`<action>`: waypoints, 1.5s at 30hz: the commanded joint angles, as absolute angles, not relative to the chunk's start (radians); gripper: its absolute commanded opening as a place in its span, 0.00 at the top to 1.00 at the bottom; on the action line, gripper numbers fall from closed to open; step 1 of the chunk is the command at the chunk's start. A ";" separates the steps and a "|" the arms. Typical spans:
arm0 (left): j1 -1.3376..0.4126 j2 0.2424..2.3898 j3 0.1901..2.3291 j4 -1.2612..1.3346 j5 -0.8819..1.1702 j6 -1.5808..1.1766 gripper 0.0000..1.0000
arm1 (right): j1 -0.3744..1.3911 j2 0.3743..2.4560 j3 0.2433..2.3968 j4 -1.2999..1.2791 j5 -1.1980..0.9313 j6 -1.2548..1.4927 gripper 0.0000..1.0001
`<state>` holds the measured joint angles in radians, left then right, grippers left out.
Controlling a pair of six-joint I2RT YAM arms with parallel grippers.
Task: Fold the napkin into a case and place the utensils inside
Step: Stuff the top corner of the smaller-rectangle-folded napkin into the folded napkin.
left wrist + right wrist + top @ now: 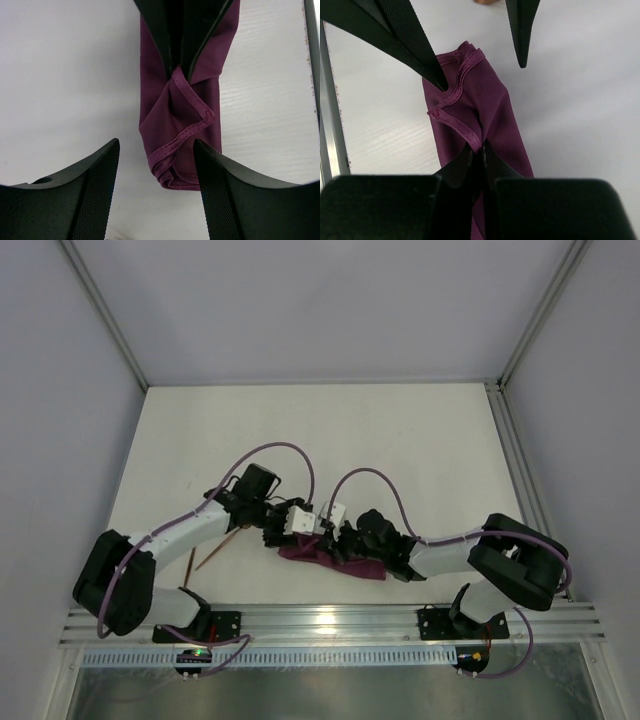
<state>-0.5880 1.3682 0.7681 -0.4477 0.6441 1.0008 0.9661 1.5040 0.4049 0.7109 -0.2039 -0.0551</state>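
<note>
The plum-purple napkin (335, 562) lies folded into a narrow strip near the table's front edge, between both arms. My right gripper (481, 147) is shut on a raised fold of the napkin (485, 110), pinching its hemmed edge up off the table. My left gripper (156, 142) stands open over the strip's near end (175, 172), one finger (220, 195) close beside the cloth, nothing pinched. In the top view the left gripper (316, 536) and right gripper (347, 544) almost meet over the cloth. Two copper utensils (222, 550) lie on the table to the left, beside the left arm.
A metal rail (320, 620) runs along the table's near edge, close in front of the napkin. Grey walls enclose the white table (320, 440) on three sides. The left arm's forearm (185, 525) passes just above the utensils.
</note>
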 commanded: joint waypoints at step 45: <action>-0.629 1.367 0.810 -0.362 0.637 0.882 1.00 | 0.917 1.342 0.428 0.798 -0.333 -0.103 0.97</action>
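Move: The napkin's left end, a hemmed pocket mouth, lies about 3 cm under the open left fingers and 1 cm back of them. The fork's head is some 10 cm to the left hand's left and 3 cm ahead. The right hand already grips cloth near that end, which lies about 7 cm to its left, level fore and aft, and 2 cm lower. Straight up first, both hands: the left one clears the napkin by rising about 8 cm, its fingers tipping flatter, then sinks back some 6 cm just left of the right fingertips, levels its tilt out again and shuts on the cloth. The right hand, keeping its pinch on the napkin, climbs about 6 cm and stays there. ##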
